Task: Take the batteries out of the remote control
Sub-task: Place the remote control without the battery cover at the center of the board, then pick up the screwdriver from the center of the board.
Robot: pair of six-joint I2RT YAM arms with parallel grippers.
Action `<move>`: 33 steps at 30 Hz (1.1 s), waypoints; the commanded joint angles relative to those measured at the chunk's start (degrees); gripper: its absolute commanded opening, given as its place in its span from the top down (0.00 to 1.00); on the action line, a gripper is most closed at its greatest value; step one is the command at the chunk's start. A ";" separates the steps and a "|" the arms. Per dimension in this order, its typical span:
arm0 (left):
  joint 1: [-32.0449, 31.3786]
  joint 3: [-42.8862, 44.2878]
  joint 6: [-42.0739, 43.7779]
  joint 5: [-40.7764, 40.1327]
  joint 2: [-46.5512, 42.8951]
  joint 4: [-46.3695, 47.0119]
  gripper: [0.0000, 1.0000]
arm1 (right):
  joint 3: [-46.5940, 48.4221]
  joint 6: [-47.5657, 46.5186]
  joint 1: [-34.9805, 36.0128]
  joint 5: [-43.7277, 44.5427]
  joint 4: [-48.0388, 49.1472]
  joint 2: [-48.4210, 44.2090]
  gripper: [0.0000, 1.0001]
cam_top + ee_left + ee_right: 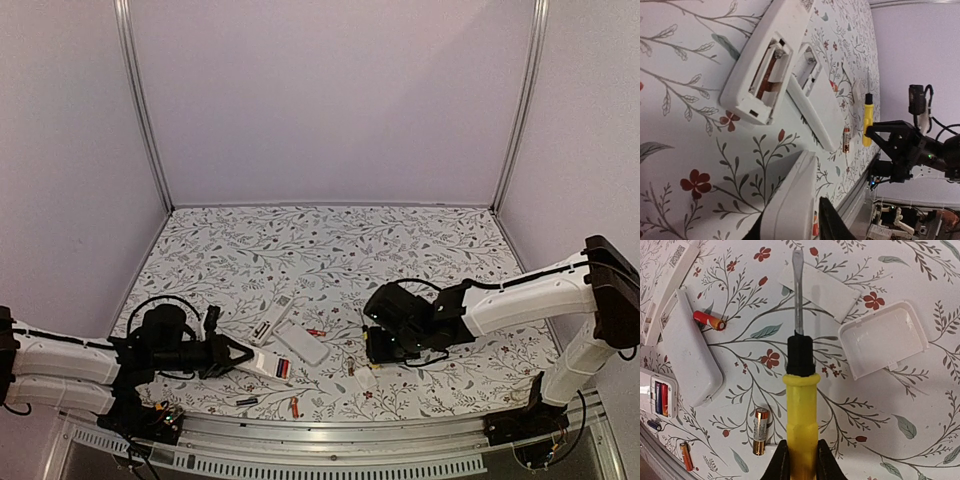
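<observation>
My left gripper (238,355) (792,215) is opening at the end of a white remote control (268,364) (790,200) low at the front left. Its open bay still holds red and dark batteries (283,369) (660,399). Loose batteries lie on the table: a red one (709,320) (316,332), a copper-topped one (759,431), an orange one (685,455) (294,406) and a dark one (654,425) (246,401). My right gripper (378,345) (800,452) is shut on a yellow-handled screwdriver (801,405), blade pointing away over the table.
Two more white remotes lie in the middle (272,322) (302,343); one has an open, empty bay (765,65). A white plate lies under the screwdriver blade, and a clear white tray to the right of it. The metal table edge (330,435) runs close in front.
</observation>
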 commanded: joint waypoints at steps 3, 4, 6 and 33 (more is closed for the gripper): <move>-0.42 1.52 0.84 -3.12 3.60 -10.22 0.56 | -0.63 -2.06 0.37 -2.43 1.84 -2.92 0.94; -0.42 1.56 0.64 -3.51 3.97 -10.49 0.53 | -0.91 -2.24 0.35 -2.62 1.93 -3.25 0.95; -0.42 1.57 0.26 -3.94 4.48 -10.44 0.46 | -1.65 -2.39 0.33 -2.97 2.11 -4.31 0.95; -5.40 32.43 9.70 -8.00 -5.76 -37.61 0.08 | 0.48 -18.69 3.14 -8.28 2.65 -15.99 0.93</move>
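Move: The remote with the red and blue batteries is still at the left fingers, its middle about 3 cm to their right, 1 cm back and 2 cm lower, just over the table. From this hand the empty remote lies some 10 cm ahead and 5 cm right, the white remote beyond it 4 cm ahead and 13 cm right, the loose red battery 10 cm back and 11 cm right. For the right hand, the remote with batteries is roughly 26 cm left, 1 cm back. Downward first, about 3 cm, the left hand opens its fingers wide and lets go of the remote with the batteries onto the table; then it rises steeply away, ending some 9 cm higher and 3 cm farther forward than it began, its left side rolled up. The right hand lifts about 8 cm, drawing slightly back and turning counter-clockwise, and keeps its hold on the screwdriver. ##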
